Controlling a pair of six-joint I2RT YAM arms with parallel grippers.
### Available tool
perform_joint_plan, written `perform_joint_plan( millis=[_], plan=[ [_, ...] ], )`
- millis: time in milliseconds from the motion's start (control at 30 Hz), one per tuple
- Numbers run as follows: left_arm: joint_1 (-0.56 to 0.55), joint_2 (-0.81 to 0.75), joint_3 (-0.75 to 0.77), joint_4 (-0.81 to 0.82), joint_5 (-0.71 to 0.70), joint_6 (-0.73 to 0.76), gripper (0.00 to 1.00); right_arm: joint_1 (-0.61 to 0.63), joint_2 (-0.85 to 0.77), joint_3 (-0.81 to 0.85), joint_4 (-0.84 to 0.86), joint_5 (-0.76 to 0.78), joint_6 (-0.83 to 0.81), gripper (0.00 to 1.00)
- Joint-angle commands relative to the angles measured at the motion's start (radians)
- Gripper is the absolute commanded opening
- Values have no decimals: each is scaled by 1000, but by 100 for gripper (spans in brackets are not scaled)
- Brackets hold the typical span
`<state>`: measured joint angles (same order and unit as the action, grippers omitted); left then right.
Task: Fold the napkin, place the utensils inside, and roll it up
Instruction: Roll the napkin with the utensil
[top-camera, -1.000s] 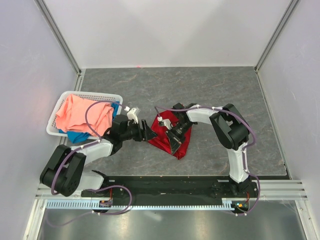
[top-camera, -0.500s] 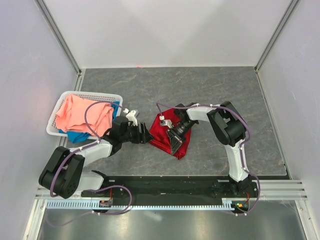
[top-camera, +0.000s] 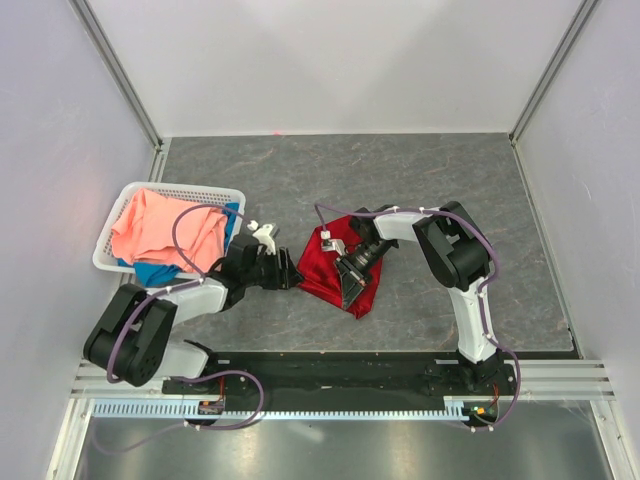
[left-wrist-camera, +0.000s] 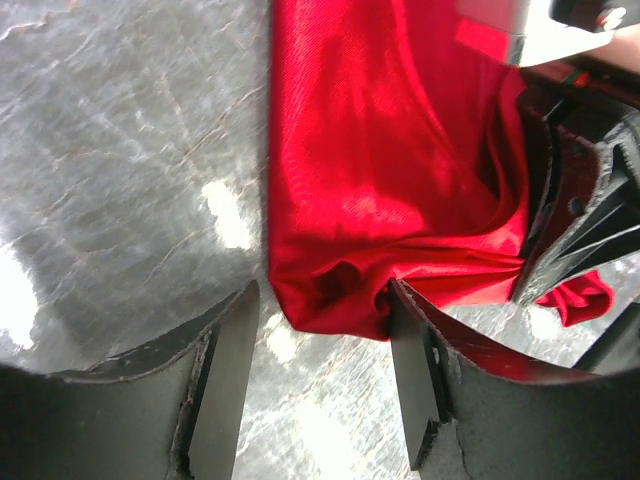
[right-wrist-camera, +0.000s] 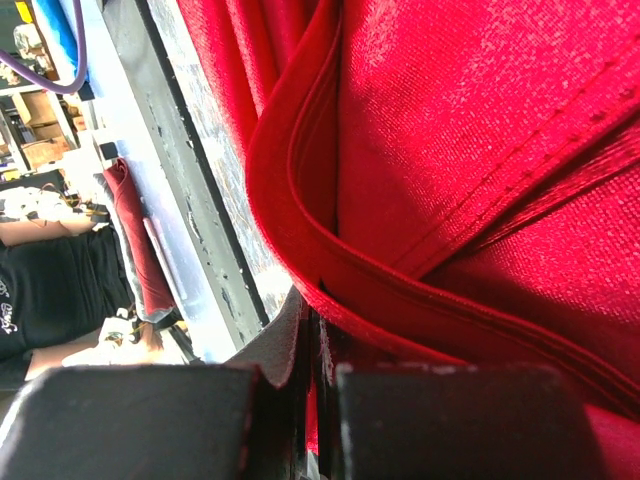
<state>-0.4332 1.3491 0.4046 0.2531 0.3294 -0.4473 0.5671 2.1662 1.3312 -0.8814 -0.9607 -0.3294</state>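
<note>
The deep red napkin (top-camera: 328, 262) lies crumpled on the grey table between my two grippers. My left gripper (top-camera: 291, 273) is at its left edge. In the left wrist view the left gripper (left-wrist-camera: 320, 385) stands open, with the napkin's bunched corner (left-wrist-camera: 335, 285) reaching in between the fingers and touching the right finger (left-wrist-camera: 420, 385). My right gripper (top-camera: 351, 288) comes in from the right. In the right wrist view it (right-wrist-camera: 322, 352) is shut on a folded hem of the napkin (right-wrist-camera: 470, 150). The utensils are out of view.
A white basket (top-camera: 182, 189) sits at the left behind the left arm, holding a salmon-pink cloth (top-camera: 165, 228) and a blue cloth (top-camera: 153, 271). Grey walls stand on both sides. The black base rail (top-camera: 330, 372) runs along the near edge.
My left gripper has dropped lower at the napkin's left edge and its jaws have narrowed a little around the cloth corner. The right gripper keeps its hold, hardly moved.
</note>
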Motion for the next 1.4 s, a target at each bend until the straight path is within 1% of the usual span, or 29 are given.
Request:
perform_joint_plan(
  millis=[0, 333, 500, 533, 600, 633, 700, 833, 900, 933, 1033, 1133, 1200, 1267, 1333, 1367],
  plan=[
    [5, 47, 23, 52, -20, 38, 62, -7, 47, 3, 55, 114, -59, 0],
    [5, 130, 54, 80, -24, 70, 60, -6, 44, 6, 50, 114, -59, 0],
    [5, 160, 53, 95, -12, 68, 54, -7, 47, 13, 47, 114, -57, 0],
    [5, 163, 50, 104, -10, 65, 50, -9, 47, 14, 47, 114, -57, 0],
    [5, 174, 45, 113, -6, 64, 45, -9, 47, 19, 44, 116, -56, 0],
    [5, 179, 46, 114, -3, 62, 41, -9, 44, 19, 47, 114, -56, 0],
    [4, 185, 50, 114, -1, 62, 36, -9, 41, 23, 45, 114, -50, 0],
    [4, 188, 50, 103, 6, 61, 22, -13, 24, 26, 45, 109, -43, 0],
    [4, 194, 50, 100, 13, 58, 17, -19, 21, 31, 47, 111, -37, 0],
    [2, 196, 50, 100, 14, 56, 11, -18, 23, 33, 47, 112, -34, 0],
    [-1, 200, 50, 94, 19, 53, 2, -21, 14, 37, 47, 112, -27, 0],
    [-4, 197, 43, 94, 16, 47, 2, -26, -5, 43, 53, 122, -4, 1],
    [-4, 199, 42, 94, 11, 44, 2, -30, -16, 49, 61, 131, 18, 10],
    [-9, 196, 42, 94, 7, 44, 2, -32, -32, 57, 61, 137, 30, 16],
    [-7, 196, 40, 94, 3, 44, 2, -33, -55, 60, 64, 155, 56, 25],
    [-9, 194, 42, 94, 2, 42, 2, -33, -63, 63, 65, 161, 64, 32]
  ],
)
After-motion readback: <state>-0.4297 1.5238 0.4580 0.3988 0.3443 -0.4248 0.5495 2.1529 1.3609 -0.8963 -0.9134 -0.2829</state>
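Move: Just ahead of the open left fingers, about 2 cm farther out, 1 cm to their right and 2 cm below, lies the napkin's left corner. From the left hand, the napkin's middle is roughly 9 cm right and 3 cm ahead, its near corner some 12 cm right and 7 cm back, and the basket about 26 cm left and 11 cm ahead. From the right hand, already shut on the near hem, the left corner lies roughly 9 cm left and 5 cm ahead. Sliding forward over the napkin's left corner by about 2.5 cm and a little to the right, the left hand then sinks about 1 cm while its fingers, more than half open, shut and pinch the left edge. The right hand holds the near hem still until the left has closed, then starts to open its fingers slightly and eases about 1 cm forward. ##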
